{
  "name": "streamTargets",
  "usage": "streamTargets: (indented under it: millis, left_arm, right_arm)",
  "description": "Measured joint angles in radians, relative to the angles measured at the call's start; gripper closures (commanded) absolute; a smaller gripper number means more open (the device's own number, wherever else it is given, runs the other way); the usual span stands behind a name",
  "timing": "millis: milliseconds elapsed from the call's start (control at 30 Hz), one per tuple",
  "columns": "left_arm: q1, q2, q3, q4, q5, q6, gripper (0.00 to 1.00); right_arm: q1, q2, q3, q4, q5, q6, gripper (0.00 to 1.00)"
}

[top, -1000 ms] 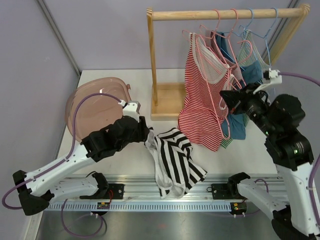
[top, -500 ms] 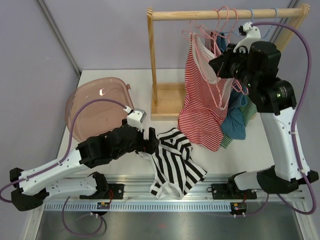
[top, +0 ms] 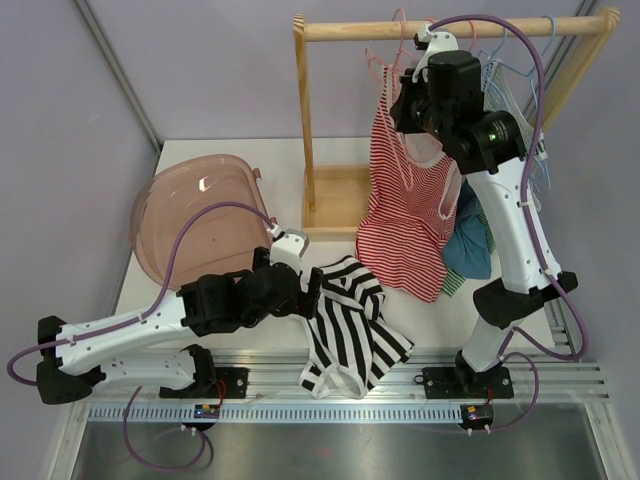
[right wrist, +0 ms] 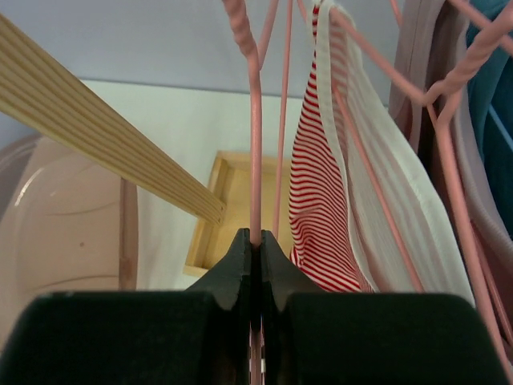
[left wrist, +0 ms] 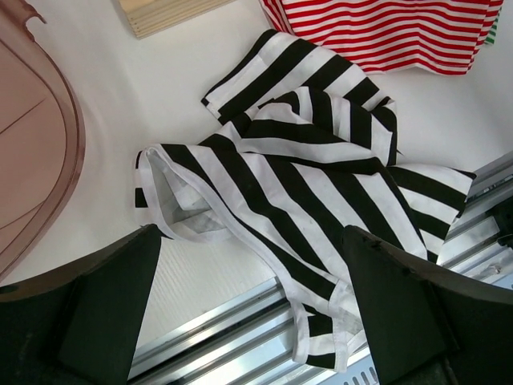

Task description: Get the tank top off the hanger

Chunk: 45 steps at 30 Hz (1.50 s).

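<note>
A black-and-white striped tank top (top: 350,320) lies crumpled on the table by the front rail, off any hanger. My left gripper (top: 305,290) hovers just above its left edge, open, with nothing between the fingers; in the left wrist view the tank top (left wrist: 304,176) spreads below the left gripper (left wrist: 250,241). My right gripper (top: 408,103) is raised beside the wooden rod (top: 350,30), shut on the thin wire of a bare pink hanger (right wrist: 255,160). In the right wrist view the right gripper (right wrist: 255,238) pinches that wire.
A red-and-white striped top (top: 405,210) and teal garments (top: 470,245) hang from other hangers on the rack. The rack's post and wooden base (top: 335,200) stand mid-table. A pink basin (top: 195,210) sits at the left. The metal rail (top: 400,375) runs along the near edge.
My left gripper opened and let go of the striped tank top, which now rests on the table. My right arm moved back toward the rod, holding the pink hanger.
</note>
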Motion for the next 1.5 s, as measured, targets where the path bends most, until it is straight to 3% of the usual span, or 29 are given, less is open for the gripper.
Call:
streamTargets:
  millis: [100, 233, 300, 333, 433, 467, 633, 967, 1133, 1300, 1400, 1433, 1500]
  left_arm:
    - [-0.012, 0.014, 0.000, 0.001, -0.005, 0.000, 0.01]
    - [-0.026, 0.034, 0.000, 0.009, -0.006, 0.000, 0.01]
    - [-0.033, 0.045, 0.000, 0.020, -0.005, 0.001, 0.01]
    - [-0.036, 0.051, 0.000, 0.030, -0.003, 0.002, 0.01]
    - [-0.042, 0.076, 0.000, 0.068, 0.008, 0.011, 0.01]
    - [-0.042, 0.085, 0.000, 0.085, 0.016, 0.016, 0.01]
    - [-0.044, 0.158, 0.000, 0.187, 0.062, 0.041, 0.01]
    - [-0.047, 0.488, 0.002, 0.329, 0.137, 0.072, 0.01]
    - [-0.047, 0.593, 0.002, 0.387, 0.166, 0.074, 0.01]
    - [-0.047, 0.675, 0.001, 0.458, 0.192, 0.069, 0.03]
    - [-0.047, 0.734, -0.013, 0.507, 0.208, 0.053, 0.20]
    - [-0.047, 0.747, -0.021, 0.528, 0.206, 0.051, 0.38]
    - [-0.046, 0.745, -0.026, 0.562, 0.219, 0.037, 0.55]
  right_arm:
    - [0.008, 0.000, -0.041, -0.004, 0.019, -0.003, 1.00]
    - [0.008, -0.009, -0.073, 0.003, 0.022, -0.007, 0.71]
    - [0.008, -0.026, -0.090, 0.002, 0.020, -0.008, 0.63]
    - [0.008, -0.035, -0.095, 0.002, 0.018, -0.008, 0.49]
    - [0.008, -0.081, -0.109, 0.002, -0.001, -0.005, 0.20]
    - [0.008, -0.100, -0.117, 0.003, -0.010, -0.006, 0.03]
    - [0.008, -0.307, -0.263, 0.030, -0.082, 0.003, 0.00]
    - [0.010, -0.933, -0.871, 0.141, -0.275, 0.073, 0.01]
    - [0.012, -1.077, -1.019, 0.159, -0.417, 0.082, 0.01]
    - [0.012, -1.115, -1.050, 0.158, -0.512, 0.088, 0.00]
    - [0.012, -1.154, -1.065, 0.161, -0.555, 0.099, 0.00]
    - [0.012, -1.164, -1.068, 0.161, -0.573, 0.105, 0.01]
    - [0.012, -1.195, -1.070, 0.167, -0.602, 0.114, 0.01]
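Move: The striped tank top lies bunched on the table, its middle roughly 11 cm right of the open left hand, 4 cm back and 20 cm below; the wooden tray is about 19 cm ahead of that hand, 6 cm right and equally low. The right hand grips the empty pink hanger; the rack's bar is some 8 cm ahead and 14 cm above, straight in line sideways. The red-striped top hangs 5 cm right, 3 cm back and 20 cm below. The right fingers lower the hanger about 2 cm onto the bar, open and let go, then draw back some 30 cm from the rack, turning counter-clockwise. Meanwhile the open left hand swings about 14 cm right over the tank top and plunges some 18 cm into its folds, reaching the cloth, where its fingers begin to close. ##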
